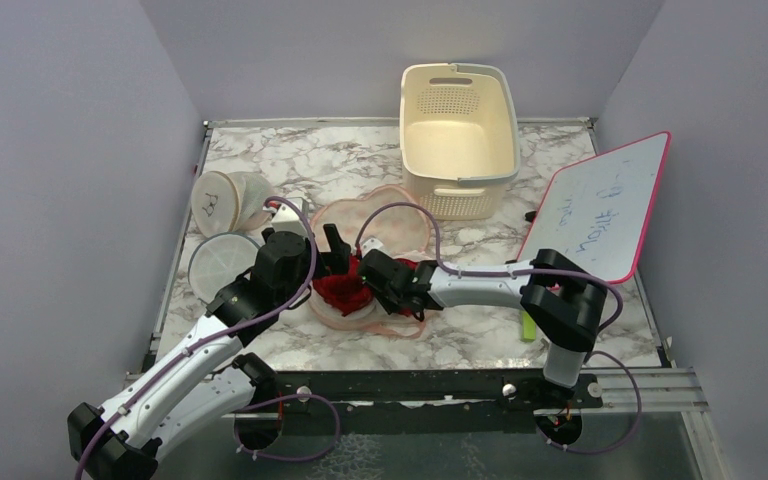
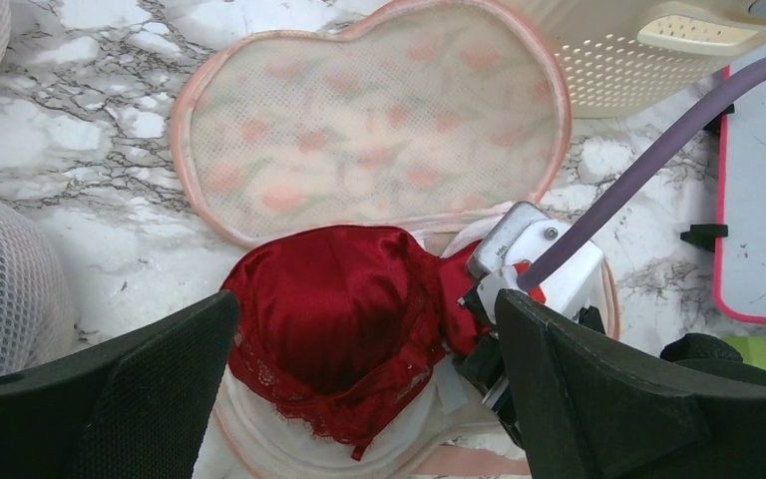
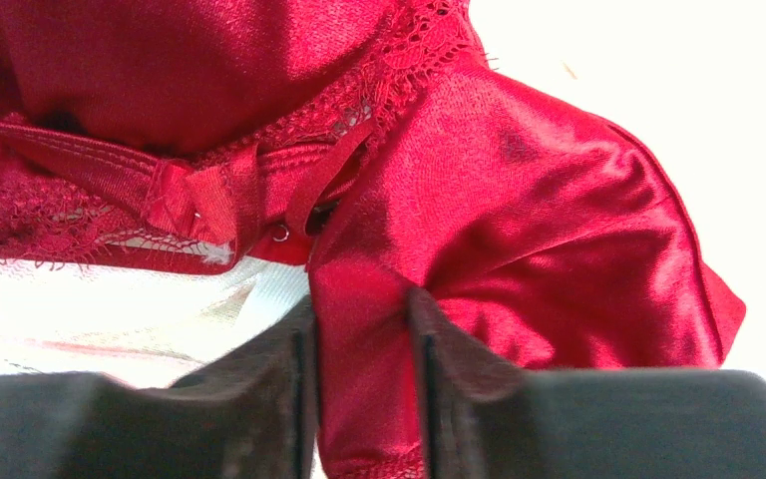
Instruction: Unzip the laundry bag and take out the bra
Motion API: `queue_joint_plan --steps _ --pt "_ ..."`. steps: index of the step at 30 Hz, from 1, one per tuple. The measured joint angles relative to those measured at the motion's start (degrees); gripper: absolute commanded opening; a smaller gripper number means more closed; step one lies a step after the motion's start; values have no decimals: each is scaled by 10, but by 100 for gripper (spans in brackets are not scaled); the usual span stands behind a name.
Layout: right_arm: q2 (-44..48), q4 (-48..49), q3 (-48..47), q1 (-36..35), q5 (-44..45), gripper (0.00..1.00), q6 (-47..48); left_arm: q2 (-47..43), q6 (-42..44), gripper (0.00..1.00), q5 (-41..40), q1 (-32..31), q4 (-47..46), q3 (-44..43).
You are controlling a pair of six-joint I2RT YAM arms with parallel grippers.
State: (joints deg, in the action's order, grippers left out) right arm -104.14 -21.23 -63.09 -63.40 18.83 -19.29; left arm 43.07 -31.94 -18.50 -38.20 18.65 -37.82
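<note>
The peach laundry bag (image 1: 392, 212) lies unzipped in the middle of the table, its lid (image 2: 379, 120) folded back flat. The red lacy bra (image 2: 329, 309) lies bunched on the bag's white lower half (image 2: 289, 444). My right gripper (image 3: 359, 329) is closing on a fold of the bra's satin (image 3: 519, 200) at its right side; it also shows in the top view (image 1: 368, 283). My left gripper (image 2: 367, 319) is open well above the bra, holding nothing. In the top view it (image 1: 335, 252) is at the bra's (image 1: 340, 293) left.
A cream basket (image 1: 457, 135) stands at the back right. A pink-edged whiteboard (image 1: 600, 205) leans at the right. Two round white mesh cases (image 1: 225, 200) (image 1: 222, 262) lie at the left. A green item (image 1: 527, 327) lies by the right arm.
</note>
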Motion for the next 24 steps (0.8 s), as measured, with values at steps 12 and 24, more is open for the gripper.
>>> queue_joint_plan --steps 12,24 --pt "61 -27 0 0 17 1 1 0 6 97 0 0 0 0" --pt "267 -19 13 0 15 1 9 0 10 97 -1 0 0 0"
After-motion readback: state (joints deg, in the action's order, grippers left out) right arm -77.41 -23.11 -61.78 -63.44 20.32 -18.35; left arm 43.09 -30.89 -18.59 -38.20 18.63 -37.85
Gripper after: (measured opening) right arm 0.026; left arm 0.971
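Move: The right hand is down on the red bra, its fingers part open around fabric beside the middle; the bra's middle lies about 4 cm left and 2 cm ahead, at the same height. The laundry bag's open base lies under the bra, centred 4 cm left and level with the hand, and its thrown-back lid some 15 cm ahead, 4 cm left. The basket stands roughly 27 cm ahead, 13 cm right. From the left hand the bra is about 7 cm right, 2 cm back and 18 cm below. Straight up, after first shutting its part-open fingers on the bra fabric near the inner side of the right cup, the right hand rises about 16 cm, slowly at first and then fast, away from the laundry bag. On the way the wrist rolls some 20 degrees, its left side rising, and the fingers swing up a little towards forward while keeping their pinch. ##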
